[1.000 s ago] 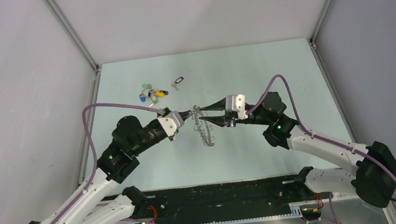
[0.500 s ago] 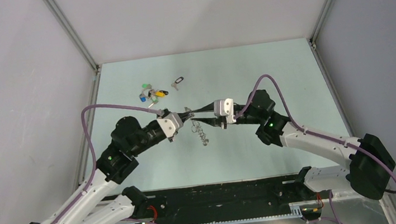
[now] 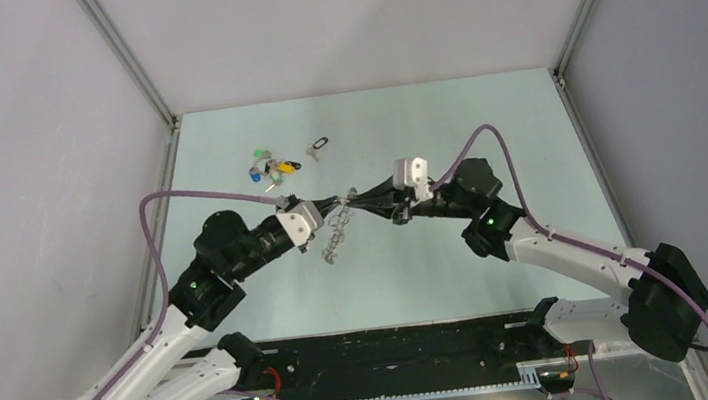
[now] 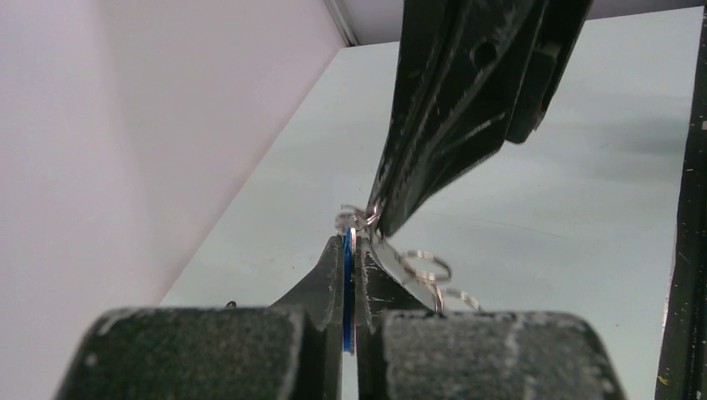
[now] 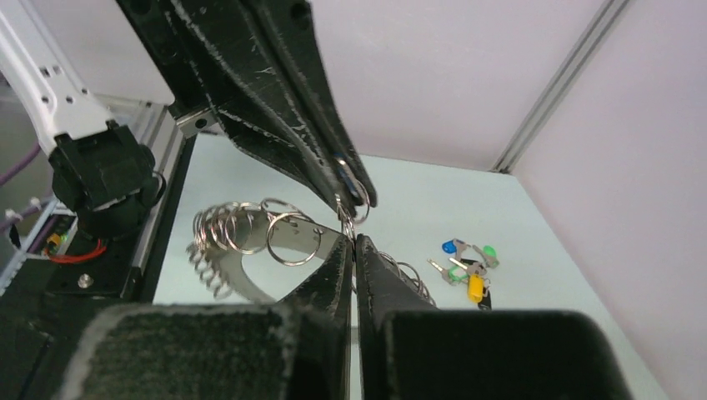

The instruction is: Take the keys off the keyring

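The keyring [image 3: 334,234] hangs above the table between my two grippers as a bunch of grey metal rings [image 5: 242,229] on a flat curved strip with a fringe of small wire rings. My left gripper [image 3: 338,204] is shut on a thin blue tab [image 4: 348,275] at the top of the bunch. Tip to tip with it, my right gripper [image 3: 355,200] is shut, with a small ring [image 5: 345,218] pinched at its fingertips. In the left wrist view the right gripper's fingers [image 4: 442,108] come down from above and meet the left gripper [image 4: 350,237].
A heap of loose keys with blue, green and yellow heads [image 3: 271,167] lies at the back left of the table, also in the right wrist view [image 5: 468,265]. A single black-looped key [image 3: 317,148] lies beside it. Walls stand close on both sides.
My right gripper has gone from open to shut at the top of the bunch. The hanging bunch has swung left, under the left gripper. The left gripper stayed shut.
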Controlling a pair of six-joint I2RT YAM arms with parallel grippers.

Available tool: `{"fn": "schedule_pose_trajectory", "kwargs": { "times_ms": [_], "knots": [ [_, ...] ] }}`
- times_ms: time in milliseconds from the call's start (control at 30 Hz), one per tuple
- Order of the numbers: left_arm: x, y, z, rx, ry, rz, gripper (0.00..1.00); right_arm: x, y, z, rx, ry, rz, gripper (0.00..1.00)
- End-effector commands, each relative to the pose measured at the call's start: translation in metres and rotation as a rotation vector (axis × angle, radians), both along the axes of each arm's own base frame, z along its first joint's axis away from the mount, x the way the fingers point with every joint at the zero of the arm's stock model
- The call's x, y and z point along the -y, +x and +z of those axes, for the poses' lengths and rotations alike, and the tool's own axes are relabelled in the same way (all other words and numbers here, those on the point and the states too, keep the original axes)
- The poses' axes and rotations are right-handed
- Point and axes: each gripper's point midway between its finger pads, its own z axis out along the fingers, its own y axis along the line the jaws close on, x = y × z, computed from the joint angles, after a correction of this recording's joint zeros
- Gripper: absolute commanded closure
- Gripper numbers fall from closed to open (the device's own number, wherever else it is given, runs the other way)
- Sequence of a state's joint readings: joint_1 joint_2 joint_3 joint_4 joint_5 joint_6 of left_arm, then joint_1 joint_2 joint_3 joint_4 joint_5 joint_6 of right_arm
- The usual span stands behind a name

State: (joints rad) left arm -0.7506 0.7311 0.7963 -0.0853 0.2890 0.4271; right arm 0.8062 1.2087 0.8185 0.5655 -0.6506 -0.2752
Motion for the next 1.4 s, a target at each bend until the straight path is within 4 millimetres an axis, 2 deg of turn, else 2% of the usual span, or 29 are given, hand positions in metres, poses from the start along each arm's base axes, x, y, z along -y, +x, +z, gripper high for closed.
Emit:
{"fn": "schedule_pose_trajectory", "kwargs": {
  "times_ms": [0, 200, 233, 367, 533, 700, 900, 1033, 1100, 1167, 1200, 1233, 1267, 1300, 1367],
  "knots": [
    [-0.006, 0.005, 0.014, 0.054, -0.039, 0.04, 1.0, 0.024, -0.009, 0.054, -0.051, 0.211, 0.028, 1.0],
    [-0.004, 0.005, 0.012, 0.045, -0.037, 0.034, 1.0, 0.042, -0.005, 0.077, -0.17, 0.404, 0.035, 1.0],
    [-0.003, 0.005, 0.011, 0.041, -0.035, 0.03, 1.0, 0.041, -0.002, 0.076, -0.221, 0.429, 0.038, 1.0],
    [0.001, 0.004, 0.009, 0.032, -0.033, 0.014, 1.0, 0.039, -0.008, 0.083, -0.247, 0.525, 0.098, 1.0],
    [0.004, 0.004, 0.009, 0.021, -0.031, 0.001, 1.0, 0.02, -0.008, 0.074, -0.269, 0.508, 0.09, 1.0],
    [0.009, 0.003, 0.004, 0.006, -0.022, -0.023, 1.0, 0.021, -0.004, 0.077, -0.257, 0.519, 0.061, 1.0],
    [0.02, 0.003, -0.013, -0.05, 0.03, -0.05, 1.0, 0.019, 0.0, 0.086, -0.207, 0.526, 0.038, 1.0],
    [0.026, 0.004, -0.031, -0.046, 0.087, -0.035, 1.0, 0.033, 0.011, 0.1, -0.159, 0.577, -0.028, 1.0],
    [0.025, 0.01, -0.034, -0.067, 0.088, 0.01, 1.0, 0.044, 0.019, 0.106, -0.154, 0.597, -0.069, 1.0],
    [0.018, 0.023, -0.034, -0.073, 0.074, 0.093, 1.0, 0.059, 0.029, 0.108, -0.156, 0.626, -0.137, 1.0],
    [0.01, 0.035, -0.035, -0.08, 0.069, 0.166, 1.0, 0.064, 0.034, 0.102, -0.156, 0.623, -0.173, 1.0],
    [0.007, 0.041, -0.037, -0.099, 0.052, 0.197, 1.0, 0.077, 0.04, 0.107, -0.135, 0.648, -0.232, 1.0],
    [0.001, 0.049, -0.038, -0.114, 0.041, 0.229, 1.0, 0.082, 0.045, 0.098, -0.147, 0.632, -0.267, 1.0],
    [0.001, 0.054, -0.038, -0.136, 0.011, 0.24, 1.0, 0.095, 0.05, 0.101, -0.128, 0.646, -0.316, 1.0],
    [-0.001, 0.064, -0.039, -0.162, -0.018, 0.257, 1.0, 0.112, 0.058, 0.095, -0.13, 0.645, -0.386, 1.0]
  ]
}}
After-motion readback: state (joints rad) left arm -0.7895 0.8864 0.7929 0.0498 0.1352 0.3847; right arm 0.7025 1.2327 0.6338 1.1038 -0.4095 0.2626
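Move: The small wire ring already pinched in the right fingers sits some 3 cm to the right of the left hand, level with it; from the right hand, the blue key still clamped in the left fingers is about 3 cm to its left. From the left hand, the keyring disc hangs with its middle roughly 5 cm back and 4 cm below, neither left nor right, while the loose key pile lies on the table about 23 cm ahead, 15 cm left and 22 cm below. Keeping its pinch on the wire ring, the right hand first rises about 3.5 cm and eases slightly right, rolling and tipping some 30 degrees so its fingers come to point more upward, pauses there, then pulls forward and to the right by around 5 cm, away from the blue key. The left hand keeps its grip on the blue key almost in place at first, sinks a little and shifts about 2 cm right after the right hand, then goes forward some 3 cm alongside it, turning only slightly counter-clockwise. ##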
